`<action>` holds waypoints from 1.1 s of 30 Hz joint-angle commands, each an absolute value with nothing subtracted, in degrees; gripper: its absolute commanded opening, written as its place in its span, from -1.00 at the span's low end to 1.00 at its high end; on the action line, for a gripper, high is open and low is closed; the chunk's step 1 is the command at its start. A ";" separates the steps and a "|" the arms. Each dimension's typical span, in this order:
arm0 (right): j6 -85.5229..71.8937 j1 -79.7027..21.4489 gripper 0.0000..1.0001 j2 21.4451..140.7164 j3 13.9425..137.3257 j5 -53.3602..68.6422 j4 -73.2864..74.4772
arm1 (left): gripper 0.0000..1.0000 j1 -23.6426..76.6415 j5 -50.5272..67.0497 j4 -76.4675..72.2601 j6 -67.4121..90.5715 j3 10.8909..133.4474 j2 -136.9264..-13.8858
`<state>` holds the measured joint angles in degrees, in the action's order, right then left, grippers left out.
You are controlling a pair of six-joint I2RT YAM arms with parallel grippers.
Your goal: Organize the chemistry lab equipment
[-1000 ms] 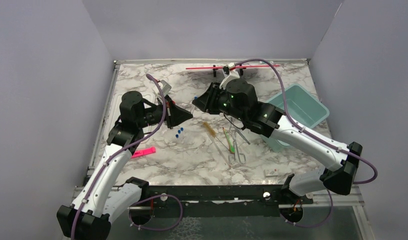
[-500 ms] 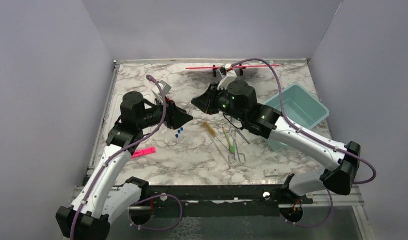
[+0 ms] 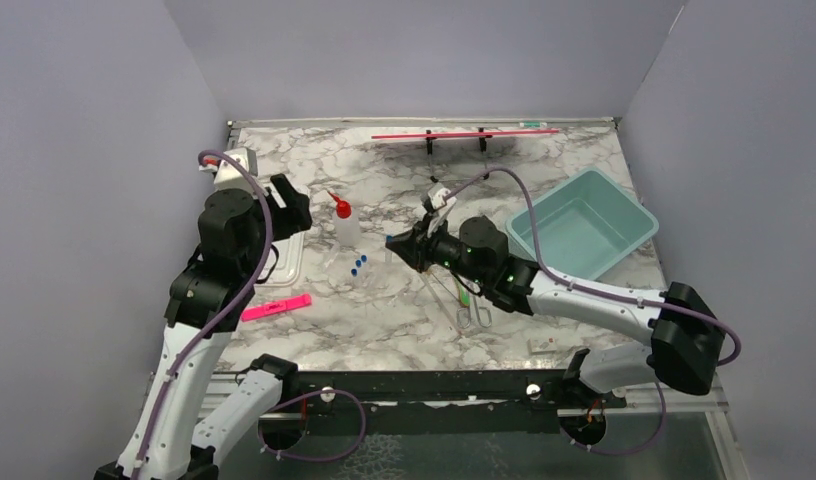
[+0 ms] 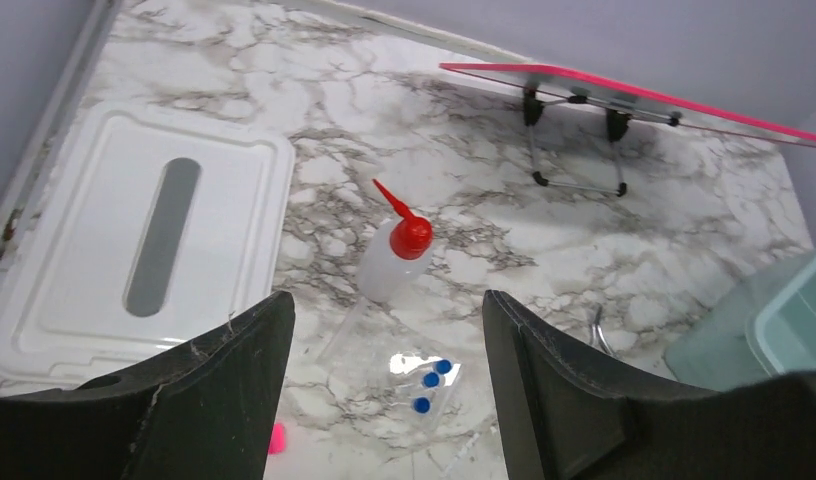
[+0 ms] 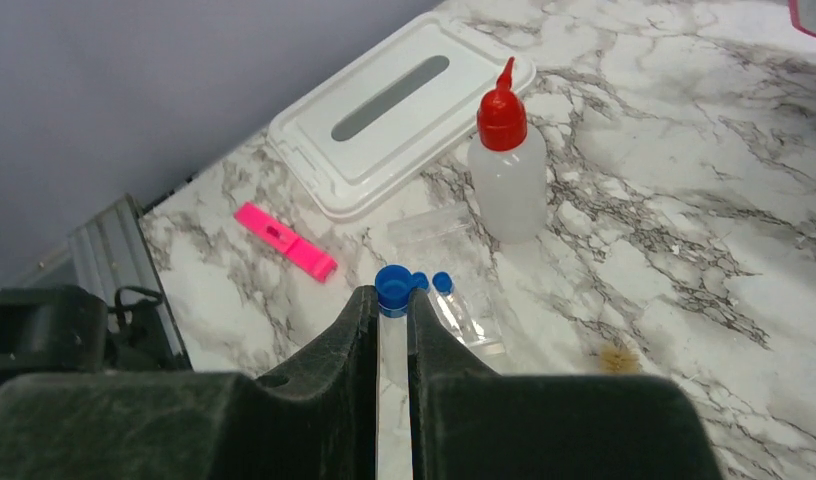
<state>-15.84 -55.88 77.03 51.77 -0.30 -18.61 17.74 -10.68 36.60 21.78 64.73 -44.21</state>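
A small clear squeeze bottle with a red nozzle stands upright on the marble table. Just in front of it lie blue-capped clear tubes. My right gripper is well above the table, shut on one blue-capped tube whose cap sticks out past the fingertips. My left gripper hangs high at the left, open and holding nothing. A tan brush, a green-handled tool and metal forceps lie by the right arm.
A teal bin stands at the right. A white lid lies flat at the left edge, with a pink strip in front of it. A red-edged flat panel on a black stand runs along the back.
My left gripper opened and drew back up and to the left; the squeeze bottle now shows standing alone. My right gripper closed on a tube in the air at my left gripper, then moved down with it.
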 commanded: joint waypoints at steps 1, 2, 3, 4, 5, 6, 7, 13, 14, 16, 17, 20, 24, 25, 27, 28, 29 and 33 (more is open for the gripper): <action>-6.28 -57.91 -0.81 78.61 44.97 1.97 -37.81 | 0.43 17.77 -21.22 44.17 25.58 67.36 -47.89; -5.27 -58.31 -0.81 79.64 43.95 2.41 -40.06 | 0.43 17.77 -20.87 44.28 26.20 67.75 -48.69; -4.04 -58.87 -0.81 80.72 42.98 2.53 -42.02 | 0.43 17.79 -20.45 44.24 26.65 68.15 -49.56; -2.96 -59.57 -0.81 81.90 42.17 2.35 -43.97 | 0.43 17.77 -20.06 44.28 27.18 68.50 -50.61; -1.86 -60.16 -0.81 83.07 41.57 2.10 -45.88 | 0.43 17.82 -19.81 44.23 27.44 68.88 -51.49; -0.83 -60.80 -0.81 84.19 41.07 1.80 -47.27 | 0.43 17.84 -19.70 44.27 27.50 69.24 -52.40; 0.27 -61.46 -0.81 85.43 40.66 1.54 -48.94 | 0.43 17.89 -19.99 44.26 27.43 69.52 -53.10; 2.58 -63.34 -0.81 92.81 40.00 2.21 -57.28 | 0.43 18.17 -24.79 45.26 27.77 70.18 -55.58; 2.55 -63.44 -0.80 93.77 40.09 2.46 -58.03 | 0.43 18.19 -25.01 45.33 28.00 70.22 -55.87; 2.84 -63.54 -0.80 95.64 40.34 2.75 -59.37 | 0.43 18.15 -25.05 45.25 28.46 70.22 -56.51; 3.06 -63.67 -0.80 96.50 40.46 2.80 -59.86 | 0.43 18.19 -25.04 45.22 28.47 70.22 -56.82; 2.67 -63.63 -0.80 99.13 41.49 1.36 -60.07 | 0.44 18.20 -24.73 45.18 28.57 69.95 -57.35; 2.73 -63.63 -0.80 101.36 42.12 1.78 -61.56 | 0.44 18.19 -24.93 45.03 28.51 69.32 -57.55; 2.87 -63.63 -0.80 101.89 42.30 1.69 -61.79 | 0.45 18.19 -25.00 44.98 28.43 69.20 -57.50; 2.96 -63.63 -0.80 102.81 42.60 0.98 -62.75 | 0.45 18.19 -25.12 44.94 28.18 69.09 -57.65; 2.99 -63.63 -0.80 103.16 42.61 0.84 -63.18 | 0.45 18.22 -25.25 44.94 28.07 69.02 -57.66; 2.99 -63.63 -0.80 103.51 42.86 0.74 -63.29 | 0.45 18.20 -25.42 44.96 27.96 68.93 -57.63; 3.27 -63.63 -0.80 104.68 43.65 0.69 -63.85 | 0.45 18.43 -26.33 45.00 27.27 68.82 -57.45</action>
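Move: The right hand still pinches a blue-capped test tube; the clear tube rack it is taken to lies about 10 cm left, 2 cm ahead and some 20 cm lower. From this hand, the wash bottle stands roughly 9 cm ahead and 11 cm left, 17 cm lower; the brush head lies 5 cm ahead and 6 cm right, 24 cm down. From the left hand, the rack is about 5 cm right, 1 cm ahead and 28 cm down. The right hand lowers its pinched tube about 12 cm while shifting left towards the rack; the left sinks 6. ##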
